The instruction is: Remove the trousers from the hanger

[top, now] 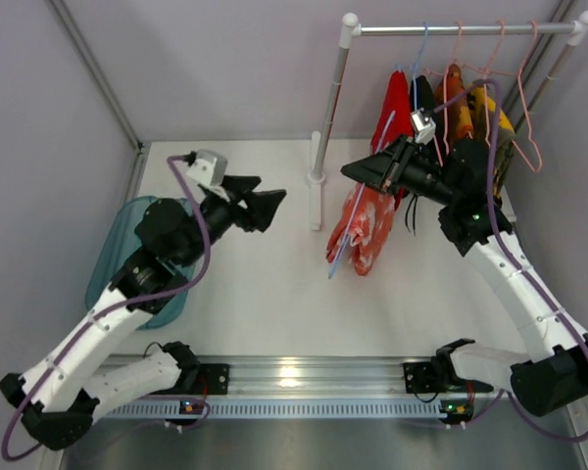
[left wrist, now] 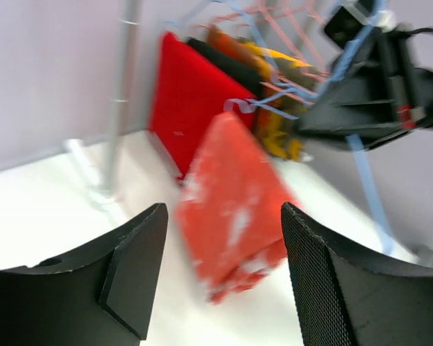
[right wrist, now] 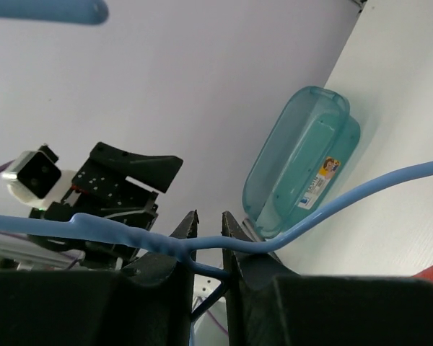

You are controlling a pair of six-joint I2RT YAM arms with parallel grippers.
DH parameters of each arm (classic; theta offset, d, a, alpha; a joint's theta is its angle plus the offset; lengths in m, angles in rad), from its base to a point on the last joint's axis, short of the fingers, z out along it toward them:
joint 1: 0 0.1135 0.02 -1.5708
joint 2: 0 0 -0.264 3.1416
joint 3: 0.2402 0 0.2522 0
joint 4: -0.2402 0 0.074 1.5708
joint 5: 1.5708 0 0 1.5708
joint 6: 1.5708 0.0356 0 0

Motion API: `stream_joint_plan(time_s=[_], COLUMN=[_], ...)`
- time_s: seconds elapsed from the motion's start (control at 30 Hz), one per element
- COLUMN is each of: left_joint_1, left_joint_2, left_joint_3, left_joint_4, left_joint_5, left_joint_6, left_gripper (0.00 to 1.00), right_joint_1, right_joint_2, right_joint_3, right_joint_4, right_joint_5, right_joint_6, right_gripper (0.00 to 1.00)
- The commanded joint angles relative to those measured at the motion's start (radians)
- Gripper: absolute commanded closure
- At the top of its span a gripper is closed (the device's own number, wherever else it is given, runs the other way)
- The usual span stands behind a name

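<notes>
The orange-red trousers with whitish blotches (top: 365, 227) hang folded over a blue hanger (top: 356, 204) that is pulled off the rail, out over the table. My right gripper (top: 358, 171) is shut on the blue hanger's wire (right wrist: 310, 216), the wire crossing between its jaws (right wrist: 209, 223). My left gripper (top: 274, 206) is open and empty, left of the trousers and pointing at them (left wrist: 234, 209); they show between its fingertips (left wrist: 224, 216), some way off. The plain bright red trousers (top: 397, 103) hang on the rail, also seen in the left wrist view (left wrist: 187, 101).
A white clothes rail (top: 461, 29) on a post (top: 318, 176) stands at the back with black and yellow-orange garments (top: 475, 113) and pink hangers (top: 524, 137). A teal plastic bin (top: 113, 259) lies at the left, partly under my left arm.
</notes>
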Motion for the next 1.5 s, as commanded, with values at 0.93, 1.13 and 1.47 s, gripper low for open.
stream_joint_plan(time_s=[0.93, 1.13, 1.47], left_joint_1=[-0.191, -0.19, -0.194], left_joint_2=[0.279, 0.345, 0.294], left_joint_3=[-0.426, -0.403, -0.423], left_joint_4=[0.829, 0.902, 0.838], left_joint_5=[-0.213, -0.174, -0.141], left_joint_6=[0.439, 0.387, 0.339], left_gripper=[0.03, 0.06, 0.01], right_joint_1=[0.032, 0.041, 0.056], right_joint_2=[-0.043, -0.027, -0.015], right_joint_3=[0.206, 0.221, 0.223], right_joint_4=[0.308, 0.316, 0.317], right_joint_5=[-0.089, -0.089, -0.081], right_joint_6=[0.052, 0.055, 0.054], right_gripper=[1.0, 1.0, 1.0])
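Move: The red-and-white trousers hang from the blue hanger, their middle about 8 cm ahead of the open left hand, 13 cm to its right and some 16 cm below. The right hand pinches the hanger, and from it the trousers' middle is about 3 cm ahead, 3 cm right and 14 cm down. On the rack, the plain red trousers hang some 14 cm beyond the red-and-white pair and 6 cm farther right. Down first, by nearly 20 cm with a brief swing left, then sweeping right beneath its starting place, the left hand comes in low at the trousers' hanging lower part; it eases slightly forward and up at the end, rolling left side up and opening its fingers fully. The right hand keeps its pinch on the hanger, lifts it about 7 cm while drawing back a little, then holds. ##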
